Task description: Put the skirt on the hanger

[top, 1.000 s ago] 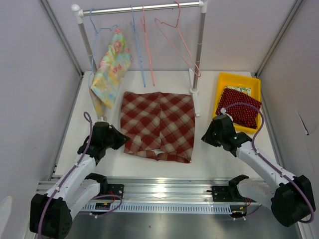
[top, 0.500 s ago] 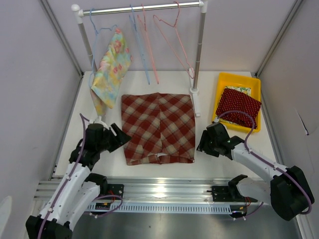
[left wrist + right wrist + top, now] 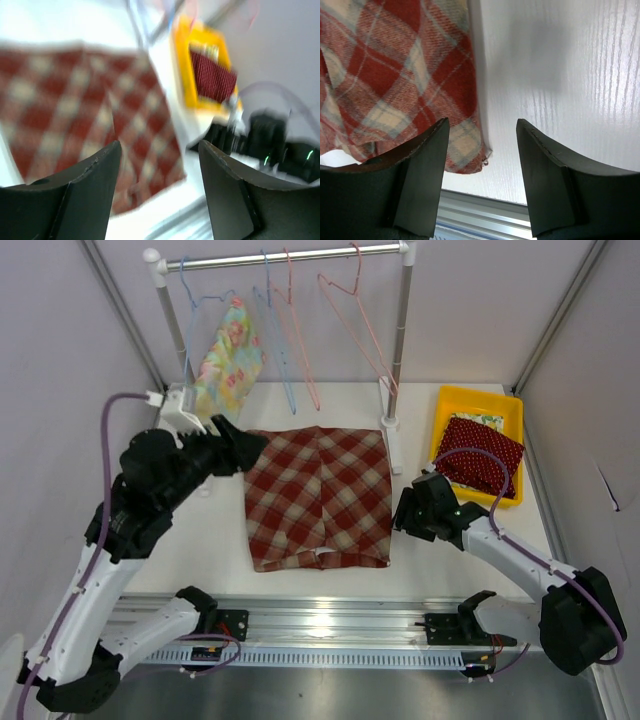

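Note:
A red plaid skirt (image 3: 318,497) lies flat on the white table, below the rack. It also shows blurred in the left wrist view (image 3: 80,120) and in the right wrist view (image 3: 405,75). Wire hangers (image 3: 345,325) hang on the rack's bar, blue and pink ones. My left gripper (image 3: 240,440) is open and empty, raised above the skirt's upper left corner. My right gripper (image 3: 405,515) is open and empty, low over the table just right of the skirt's right edge, near its lower corner (image 3: 470,155).
A floral cloth (image 3: 228,360) hangs on a blue hanger at the rack's left. A yellow bin (image 3: 478,405) with a dark red dotted cloth (image 3: 482,450) stands at the right. The rack's right post (image 3: 398,350) stands by the skirt's top right corner.
My left arm has risen and swung up from the skirt's lower left to above its upper left corner. My right gripper shifted slightly toward the skirt's right edge. The skirt lies flatter.

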Robot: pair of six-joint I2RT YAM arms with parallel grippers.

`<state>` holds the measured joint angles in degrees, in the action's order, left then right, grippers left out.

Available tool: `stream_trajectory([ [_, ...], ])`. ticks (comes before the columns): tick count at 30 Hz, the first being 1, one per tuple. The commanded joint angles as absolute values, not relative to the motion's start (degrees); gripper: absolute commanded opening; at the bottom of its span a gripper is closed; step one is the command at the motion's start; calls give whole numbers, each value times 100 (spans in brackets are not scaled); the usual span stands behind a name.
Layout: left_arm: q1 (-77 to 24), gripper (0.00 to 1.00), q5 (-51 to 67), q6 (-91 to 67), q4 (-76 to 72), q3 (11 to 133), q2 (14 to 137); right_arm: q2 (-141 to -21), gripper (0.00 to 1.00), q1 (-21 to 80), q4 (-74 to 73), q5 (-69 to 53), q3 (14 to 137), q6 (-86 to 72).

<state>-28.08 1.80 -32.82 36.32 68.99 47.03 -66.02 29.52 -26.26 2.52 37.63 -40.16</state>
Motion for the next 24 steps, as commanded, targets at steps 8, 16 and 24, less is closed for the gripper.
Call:
stream_trajectory([
  [8,-3111,72,-2820,-1899,2505,9912,7214,-6662,61,2971,-2566,185,4183,-3806],
  [16,-3006,73,-3312,-1424,2145,11767,9016,-6644,61,2971,-2663,106,4473,-3692],
  [24,-2944,71,-3665,-1143,2110,12884,10010,-6548,61,2980,-2760,88,4570,-3577],
])
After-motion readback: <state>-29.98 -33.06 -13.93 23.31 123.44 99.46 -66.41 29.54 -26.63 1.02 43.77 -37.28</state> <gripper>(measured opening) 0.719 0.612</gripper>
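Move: The blue hanger nearest the middle of the rod hangs about 31 cm ahead of the left hand, 2 cm to its right and some 12 cm above it. The neighbouring pink hanger is level with it, 5 cm farther right. The hung flowered skirt is roughly 27 cm ahead and 8 cm left of the left hand, 3 cm lower. The plaid skirt lies 10 cm ahead, 11 cm right and 37 cm below it. From the right hand, that blue hanger is about 30 cm ahead, 29 cm left and 41 cm up. Towards the blue hanger under the rod, the left hand swings up and forward over the plaid skirt, climbing first, then running on nearly level: about 24 cm forward and 13 cm up. It turns some 30 degrees counter-clockwise and tips up to face the hangers, fingers staying open. The right hand, also open and empty, rises about 4 cm beside the skirt, easing slightly forward. ##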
